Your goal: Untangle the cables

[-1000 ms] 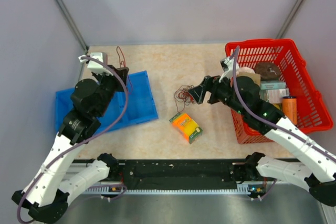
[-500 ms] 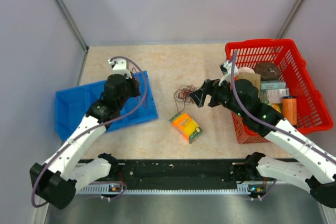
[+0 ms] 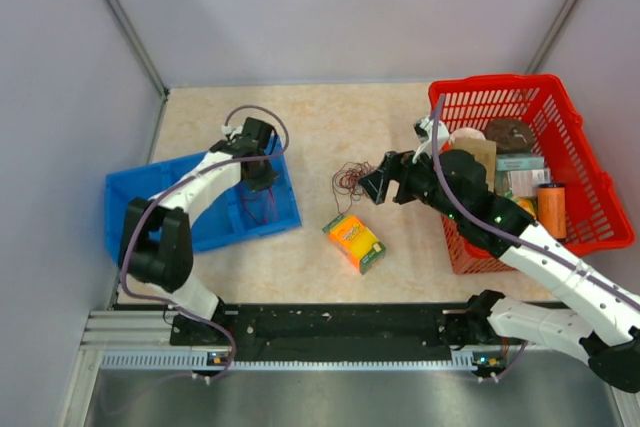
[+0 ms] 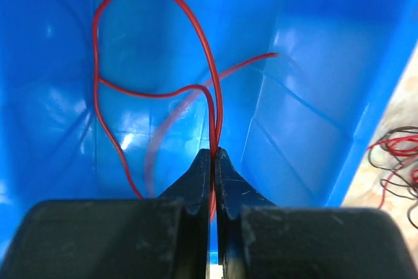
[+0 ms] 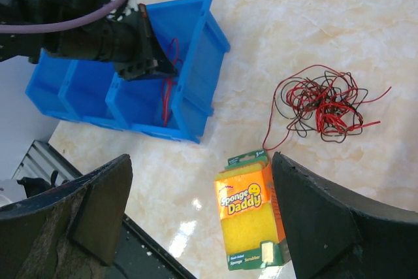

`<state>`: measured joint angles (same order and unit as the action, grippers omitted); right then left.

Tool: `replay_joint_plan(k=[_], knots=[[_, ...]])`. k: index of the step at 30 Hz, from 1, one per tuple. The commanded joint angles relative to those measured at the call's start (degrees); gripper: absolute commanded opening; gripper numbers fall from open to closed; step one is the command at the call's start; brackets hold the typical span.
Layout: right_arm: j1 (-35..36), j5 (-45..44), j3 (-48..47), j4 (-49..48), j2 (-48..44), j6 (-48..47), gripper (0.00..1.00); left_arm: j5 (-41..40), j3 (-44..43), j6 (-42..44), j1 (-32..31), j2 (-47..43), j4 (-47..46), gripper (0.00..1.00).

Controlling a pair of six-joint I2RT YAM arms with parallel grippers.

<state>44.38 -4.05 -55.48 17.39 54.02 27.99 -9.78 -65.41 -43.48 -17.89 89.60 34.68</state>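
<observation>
A clump of thin red and blackish cables (image 3: 350, 179) lies on the table mid-way between the arms; it also shows in the right wrist view (image 5: 323, 102) and at the right edge of the left wrist view (image 4: 398, 161). My left gripper (image 3: 262, 175) is shut on a single red cable (image 4: 196, 31), whose loop hangs into the right compartment of the blue bin (image 4: 313, 96). This cable also shows in the right wrist view (image 5: 168, 89). My right gripper (image 3: 372, 184) is open and empty, just right of the clump and above the table (image 5: 200, 158).
The blue bin (image 3: 150, 197) lies at the left. An orange and yellow sponge pack (image 3: 354, 241) lies in front of the clump, also in the right wrist view (image 5: 251, 217). A red basket (image 3: 590, 167) with several items stands at the right.
My left arm has come down from high over the blue bin, carrying the red cable down into it. My right arm has hardly moved.
</observation>
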Motion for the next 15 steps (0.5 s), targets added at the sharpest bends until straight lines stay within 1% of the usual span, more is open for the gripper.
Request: replay_joint_plan(k=[1, 4, 6, 7, 10, 12, 15], knots=[[0.0, -0.6, 0.29, -1.92, 0.29, -1.09, 0.86, -7.79, -7.27, -8.18, -3.47, 6.36, 12.33, 0.0], [0.0, -0.6, 0.38, -1.83, 0.91, -1.53, 0.86, -9.02, -10.61, -9.42, -3.29, 9.45, 14.71, 0.0], [0.0, -0.6, 0.55, -1.66, 1.35, -1.88, 0.86, -9.29, -8.87, -9.52, -3.29, 7.35, 12.54, 0.01], [0.0, -0.69, 0.73, -1.65, 1.61, -2.23, 0.86, -9.12, -6.86, -9.17, -3.29, 5.08, 10.52, 0.07], [0.0, -1.13, 1.17, -1.83, 2.84, -2.85, 0.86, -9.73, -3.25, -8.64, -3.38, -2.3, 8.13, 0.37], [-0.08, -1.22, 1.08, -1.92, 4.24, -3.11, 0.86, -9.99, -2.62, -7.67, -3.38, -6.52, 8.04, 0.59], [0.0, -0.69, 0.55, -2.18, 6.79, -3.2, 0.86, -9.21, -3.94, -5.57, -3.38, -12.32, 9.88, 0.61]])
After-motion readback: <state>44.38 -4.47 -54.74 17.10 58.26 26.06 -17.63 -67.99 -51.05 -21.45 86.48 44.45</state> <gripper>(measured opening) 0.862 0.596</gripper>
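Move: The red cable, already gripped by the left hand, is to go onto the floor of the blue bin's right-hand compartment, some 7 cm below that hand, about 2 cm ahead and 1 cm right. The compartment's right wall stands about 7 cm to its right, level with it. From the right hand, the red-and-black tangle lies roughly 14 cm ahead, 4 cm left and 27 cm down; the sponge box is about 2 cm ahead, 3 cm left, equally low. The red cable is carried about 2 cm farther down into the blue bin by the left hand, which tips slightly steeper; its fingers then open wide, let the cable go, and the hand climbs about 4 cm while drawing back some 2 cm. Late on, the right hand, fingers still open, sinks about 3 cm with a little forward drift towards the tangle. ##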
